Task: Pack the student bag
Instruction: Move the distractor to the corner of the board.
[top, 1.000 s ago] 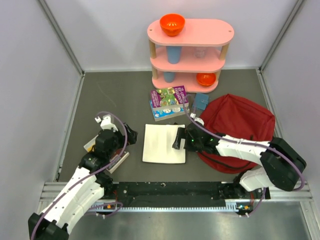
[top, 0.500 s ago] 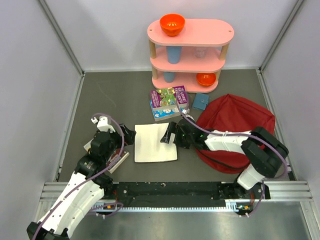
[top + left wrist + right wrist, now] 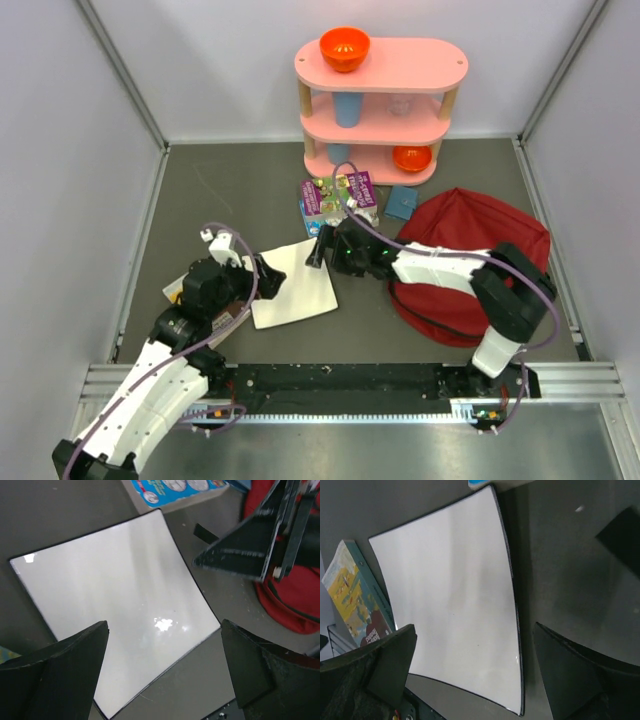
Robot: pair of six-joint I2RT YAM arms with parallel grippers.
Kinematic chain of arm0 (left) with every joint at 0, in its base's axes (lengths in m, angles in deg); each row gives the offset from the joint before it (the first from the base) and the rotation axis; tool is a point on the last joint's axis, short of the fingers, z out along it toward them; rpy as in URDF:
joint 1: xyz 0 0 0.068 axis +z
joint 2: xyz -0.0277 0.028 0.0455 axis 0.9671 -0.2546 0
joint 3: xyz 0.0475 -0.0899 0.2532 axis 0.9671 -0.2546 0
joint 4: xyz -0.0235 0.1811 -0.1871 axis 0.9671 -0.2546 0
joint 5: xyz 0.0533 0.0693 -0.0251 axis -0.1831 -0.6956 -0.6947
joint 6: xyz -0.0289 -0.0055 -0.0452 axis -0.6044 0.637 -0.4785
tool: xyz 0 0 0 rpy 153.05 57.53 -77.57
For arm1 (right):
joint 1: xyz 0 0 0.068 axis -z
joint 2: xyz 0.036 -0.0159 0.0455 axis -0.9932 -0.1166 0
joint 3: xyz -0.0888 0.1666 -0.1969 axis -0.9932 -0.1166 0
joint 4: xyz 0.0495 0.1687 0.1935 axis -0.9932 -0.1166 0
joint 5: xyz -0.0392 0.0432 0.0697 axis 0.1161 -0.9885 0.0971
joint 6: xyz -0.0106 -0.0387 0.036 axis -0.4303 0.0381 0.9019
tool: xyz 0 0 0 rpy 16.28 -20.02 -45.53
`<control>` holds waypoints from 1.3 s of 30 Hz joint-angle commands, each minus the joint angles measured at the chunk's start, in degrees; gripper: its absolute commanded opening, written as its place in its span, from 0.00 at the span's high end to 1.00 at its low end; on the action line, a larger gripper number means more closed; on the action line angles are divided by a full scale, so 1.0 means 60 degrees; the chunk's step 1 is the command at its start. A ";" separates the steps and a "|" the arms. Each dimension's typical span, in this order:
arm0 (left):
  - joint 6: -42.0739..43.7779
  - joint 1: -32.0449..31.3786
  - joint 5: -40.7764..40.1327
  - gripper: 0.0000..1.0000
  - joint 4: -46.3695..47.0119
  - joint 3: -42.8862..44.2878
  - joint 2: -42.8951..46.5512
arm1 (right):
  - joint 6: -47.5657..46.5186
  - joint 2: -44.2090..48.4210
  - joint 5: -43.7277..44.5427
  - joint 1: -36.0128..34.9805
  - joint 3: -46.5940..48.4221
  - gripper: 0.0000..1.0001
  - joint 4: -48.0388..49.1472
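The student bag (image 3: 480,250), dark red and soft, lies slumped at the right, with its edge in the left wrist view (image 3: 295,600). A white flat board with a dark rim (image 3: 295,290) lies tilted on the table between the arms. My left gripper (image 3: 270,277) stands open at the board's left edge; its fingertips straddle the near corner (image 3: 165,670) above it. My right gripper (image 3: 318,248) is open at the board's far right corner and holds nothing; in its own view (image 3: 480,670) the board (image 3: 450,595) lies below the spread fingers.
A purple and blue book (image 3: 335,195) and a small blue case (image 3: 403,203) lie behind the board. The pink shelf (image 3: 380,100) at the back carries orange bowls (image 3: 345,47) and blue cups. Another book (image 3: 355,600) lies under my left arm.
The white board has slid left and turned. My right gripper moved left and toward the back along it. My left gripper barely moved; the board slid beneath it.
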 commanded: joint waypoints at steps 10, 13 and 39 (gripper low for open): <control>0.1292 -0.3941 -0.1091 0.01 0.0921 0.0776 -0.2207 | -0.1400 0.6025 0.3978 0.2239 -0.1403 0.01 -0.3158; 0.1467 -0.5349 -0.2997 0.01 0.0951 0.1581 -0.3861 | -0.1518 0.6789 0.4067 0.2386 -0.1640 0.01 -0.3333; 0.3196 -0.6468 -0.3336 0.01 0.1683 0.2493 -0.8159 | -0.1240 0.7231 0.3276 0.2401 -0.2138 0.01 -0.3817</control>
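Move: The distractor, the white notebook, has its middle some 3 cm ahead of the left hand, 3 cm to its right and 12 cm below. From it, the book stack stands about 14 cm farther out and 10 cm to the right. From the right hand the notebook's middle is about 3 cm back, 6 cm left and 5 cm down; the red bag's middle lies some 32 cm right and 2 cm back. Left sinks, swinging about 13 cm right to the notebook's near-right corner; right hand rises, retreating 20 cm right. ##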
